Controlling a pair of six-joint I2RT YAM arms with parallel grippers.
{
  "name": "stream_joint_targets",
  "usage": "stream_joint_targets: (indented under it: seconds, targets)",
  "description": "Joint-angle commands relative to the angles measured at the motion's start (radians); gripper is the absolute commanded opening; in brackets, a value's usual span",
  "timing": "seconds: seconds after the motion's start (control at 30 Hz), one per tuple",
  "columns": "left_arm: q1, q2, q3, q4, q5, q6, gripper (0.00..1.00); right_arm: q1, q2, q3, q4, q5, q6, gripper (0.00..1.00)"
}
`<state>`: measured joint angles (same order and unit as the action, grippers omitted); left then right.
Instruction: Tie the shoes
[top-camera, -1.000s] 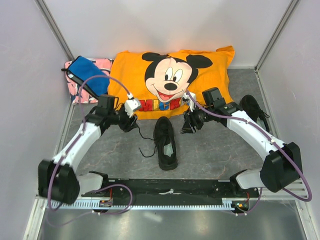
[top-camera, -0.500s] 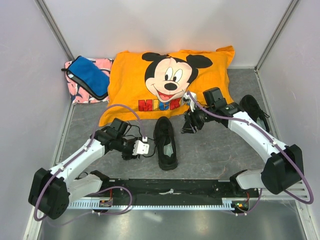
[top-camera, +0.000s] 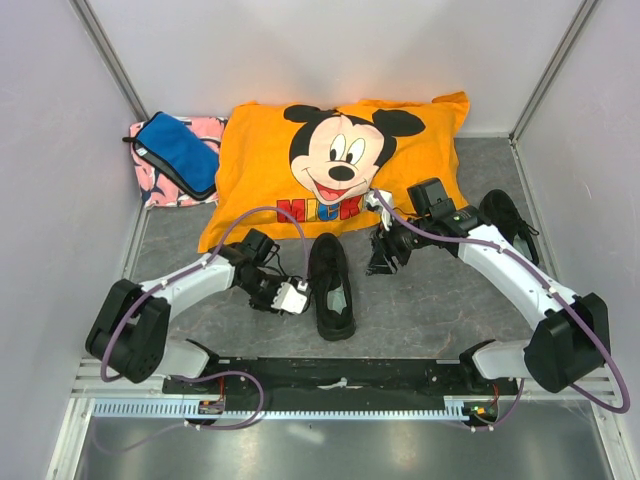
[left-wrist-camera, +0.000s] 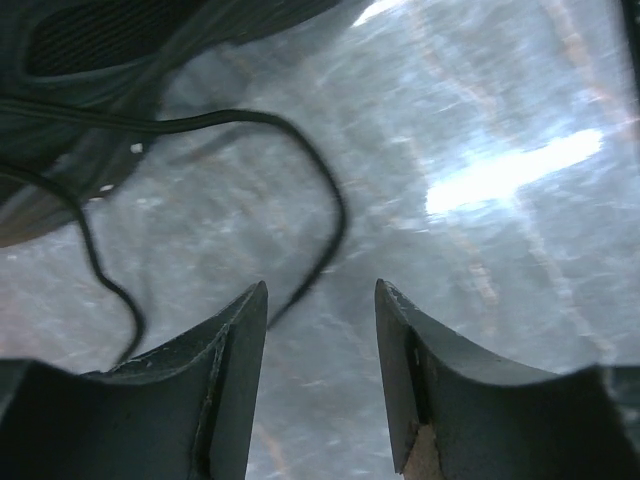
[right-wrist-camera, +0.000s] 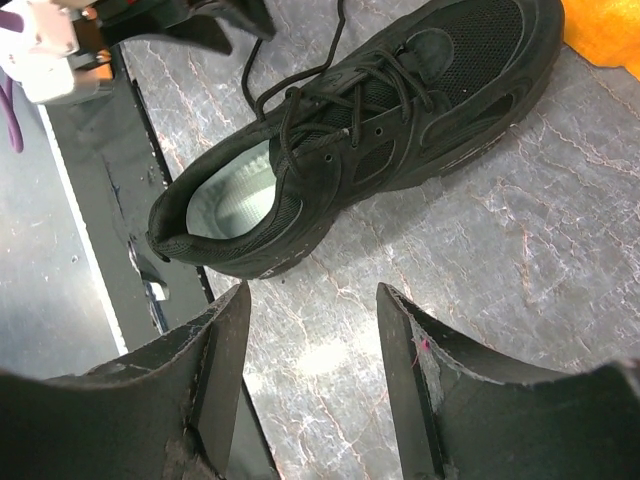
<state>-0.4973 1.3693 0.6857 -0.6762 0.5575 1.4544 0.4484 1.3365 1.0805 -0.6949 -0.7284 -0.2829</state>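
Observation:
One black shoe (top-camera: 331, 285) lies in the middle of the grey floor, toe toward the pillow; its lacing and grey insole show in the right wrist view (right-wrist-camera: 370, 130). The other shoe (top-camera: 508, 222) lies at the right, partly behind the right arm. My left gripper (top-camera: 278, 288) hangs low beside the middle shoe's left side, open (left-wrist-camera: 320, 300), with a loose lace loop (left-wrist-camera: 325, 200) lying on the floor just ahead of its fingertips and nothing between them. My right gripper (top-camera: 383, 256) stands open (right-wrist-camera: 312, 300) to the right of that shoe, over bare floor.
The orange Mickey pillow (top-camera: 340, 160) lies behind the shoe. A blue pouch (top-camera: 178, 155) rests on pink cloth (top-camera: 200, 130) at the back left. Walls close in on both sides. The black base rail (top-camera: 340, 375) runs along the near edge.
My left arm has swung from the pillow's front edge down to the middle shoe's left side. The right gripper has stayed in place, jaws slightly wider.

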Motion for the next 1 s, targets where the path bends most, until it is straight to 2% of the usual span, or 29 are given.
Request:
stream_joint_targets:
  seconds: [0.0,0.2,0.33,0.63,0.77,0.8,0.9,0.97]
  targets:
    - [-0.007,0.043,0.06,0.035,-0.014,0.119,0.52,0.001,-0.023,0.016,-0.012,-0.031,-0.052,0.61]
    - [-0.05,0.004,0.064,-0.02,0.041,0.135,0.5,0.001,-0.01,0.025,-0.017,-0.016,-0.059,0.61]
    - [-0.093,0.0,0.032,-0.023,0.01,0.124,0.49,0.001,-0.003,0.025,-0.02,-0.016,-0.055,0.6]
    - [-0.104,0.085,0.0,0.064,-0.119,0.101,0.44,-0.001,-0.011,0.029,-0.018,-0.017,-0.047,0.6]
    - [-0.104,0.105,0.009,0.04,-0.125,0.129,0.32,-0.002,-0.008,0.027,-0.017,-0.016,-0.047,0.6]
    - [-0.109,0.108,0.012,0.027,-0.119,0.15,0.23,-0.001,-0.005,0.025,-0.017,-0.014,-0.048,0.6]
    - [-0.125,0.093,0.014,-0.032,-0.097,0.188,0.05,-0.001,0.003,0.029,-0.014,-0.011,-0.05,0.59]
    - [-0.138,0.074,0.011,-0.061,-0.091,0.19,0.02,-0.002,0.006,0.029,-0.009,-0.008,-0.052,0.59]
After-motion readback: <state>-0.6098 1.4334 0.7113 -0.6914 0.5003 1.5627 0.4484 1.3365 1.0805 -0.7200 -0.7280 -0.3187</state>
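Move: The near shoelace strand, which runs from the shoe in a bend, crosses just past the left fingertips: its bend lies about 2 cm to their right, 1 cm back and 2 cm below. The other lace strand lies some 6 cm ahead and 2 cm to the right of that hand, and the shoe's middle about 13 cm to its right and 2 cm ahead. From the right hand the near strand's bend lies roughly 22 cm left, 5 cm back and 15 cm below. The half-open left hand, low beside the shoe with its fingers slanting down to the right, slips about 1 cm forward, then draws some 2 cm back while easing 1 to 2 cm to the right towards the shoe, the wrist turning about 10 degrees clockwise. It then sinks roughly 1 cm onto the near strand and, almost in place, shuts its fingers fully, mostly at the very end, pinching the lace between the tips a few centimetres short of the shoe's side. ##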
